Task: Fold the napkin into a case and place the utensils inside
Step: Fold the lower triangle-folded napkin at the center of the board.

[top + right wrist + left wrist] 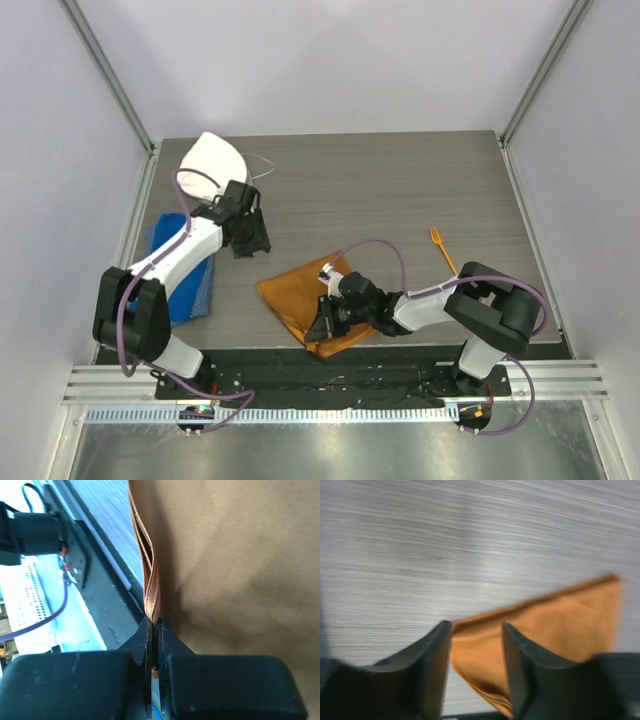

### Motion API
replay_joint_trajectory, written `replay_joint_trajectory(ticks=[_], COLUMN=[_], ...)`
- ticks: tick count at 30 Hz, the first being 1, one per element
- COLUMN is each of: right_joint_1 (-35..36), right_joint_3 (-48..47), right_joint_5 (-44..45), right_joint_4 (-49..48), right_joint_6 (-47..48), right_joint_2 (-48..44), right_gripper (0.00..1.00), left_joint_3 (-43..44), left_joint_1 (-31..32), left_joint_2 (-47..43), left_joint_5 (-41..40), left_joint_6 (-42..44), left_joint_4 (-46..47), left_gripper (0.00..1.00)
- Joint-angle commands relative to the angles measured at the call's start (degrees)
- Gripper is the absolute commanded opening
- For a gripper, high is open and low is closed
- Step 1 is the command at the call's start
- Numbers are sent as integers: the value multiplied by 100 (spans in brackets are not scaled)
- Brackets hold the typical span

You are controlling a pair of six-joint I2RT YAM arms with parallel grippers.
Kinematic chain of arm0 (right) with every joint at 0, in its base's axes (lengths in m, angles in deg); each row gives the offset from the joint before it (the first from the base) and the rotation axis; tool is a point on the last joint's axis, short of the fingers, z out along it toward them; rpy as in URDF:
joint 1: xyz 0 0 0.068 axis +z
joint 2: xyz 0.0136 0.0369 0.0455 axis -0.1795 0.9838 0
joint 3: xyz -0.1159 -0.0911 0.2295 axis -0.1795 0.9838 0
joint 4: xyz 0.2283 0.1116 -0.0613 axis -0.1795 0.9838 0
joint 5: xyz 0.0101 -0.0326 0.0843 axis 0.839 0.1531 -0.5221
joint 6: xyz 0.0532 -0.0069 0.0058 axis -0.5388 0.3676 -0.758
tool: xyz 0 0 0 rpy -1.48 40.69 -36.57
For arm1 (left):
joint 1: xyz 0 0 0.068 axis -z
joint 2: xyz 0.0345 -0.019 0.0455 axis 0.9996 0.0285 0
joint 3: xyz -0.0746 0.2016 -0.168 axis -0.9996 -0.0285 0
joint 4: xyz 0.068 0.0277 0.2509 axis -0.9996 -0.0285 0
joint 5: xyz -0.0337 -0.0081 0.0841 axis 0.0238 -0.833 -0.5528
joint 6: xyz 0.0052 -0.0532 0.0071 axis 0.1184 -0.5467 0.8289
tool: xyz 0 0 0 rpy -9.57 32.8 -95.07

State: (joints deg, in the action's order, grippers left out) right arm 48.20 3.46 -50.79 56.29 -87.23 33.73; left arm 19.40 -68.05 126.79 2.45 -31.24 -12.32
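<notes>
The rust-orange napkin (298,296) lies folded in layers near the table's front edge, left of the right arm. My right gripper (323,322) is shut on its near edge; in the right wrist view the fingertips (155,623) pinch the stacked layers of the napkin (240,555). My left gripper (250,240) hovers over bare table up and left of the napkin, apart from it. Its jaws (476,630) stand open with nothing between them, and the napkin (560,625) shows beyond them. An orange fork (443,250) lies on the table to the right.
A blue towel (190,280) lies at the left under the left arm. A white rounded cloth cap (215,160) sits at the back left. Metal frame posts and pale walls enclose the table (400,190). The black base rail (330,375) runs along the near edge.
</notes>
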Motion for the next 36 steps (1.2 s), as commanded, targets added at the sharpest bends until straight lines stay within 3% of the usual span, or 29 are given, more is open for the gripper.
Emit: replay_joint_trajectory(ticks=[1, 3, 7, 12, 21, 36], right_joint_1=[8, 17, 8, 8, -18, -300], right_joint_3=[-140, -113, -43, -78, -61, 63], right_joint_5=[-13, -14, 83, 180, 215, 294], right_joint_4=[282, 168, 106, 211, 379, 738], right_joint_6=[290, 211, 140, 140, 263, 887], right_joint_2=[-193, -237, -386, -518, -676, -624], right_gripper=[1, 1, 1, 1, 1, 1], left_joint_3=[-27, -2, -185, -256, -564, -484], left_joint_1=[7, 156, 324, 394, 394, 166], left_joint_2=[-439, -246, 290, 879, 845, 1689], left_joint_5=[1440, 1714, 2346, 2225, 1786, 1118], left_joint_6=[-105, -203, -606, -695, -704, -757], left_joint_4=[510, 668, 1239, 1363, 1328, 1600], left_gripper=[41, 29, 23, 11, 11, 10])
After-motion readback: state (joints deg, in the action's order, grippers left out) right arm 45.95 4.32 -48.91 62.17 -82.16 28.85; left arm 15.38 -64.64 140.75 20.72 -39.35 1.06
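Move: Some 8 cm to the left hand's right, 2 cm back and 7 cm below is the spot on the napkin's outer edge that it goes for. The napkin's left corner lies about 6 cm back and 1 cm right of this hand, its far corner 3 cm ahead and 17 cm right, the blue cloth roughly 15 cm left and 1 cm back. From the right hand, that spot lies about 18 cm ahead, 3 cm left and slightly lower. Swinging to the right over the napkin's outer edge, the left hand first lifts a little, then sinks about 10 cm until its fingertips rest on the cloth just inside that edge. Its half-open fingers draw nearly shut, and the wrist leans some 20 degrees, pointing them more to the right. The right hand keeps its pinch on the near tip and draws it about 2 cm right and slightly forward. ##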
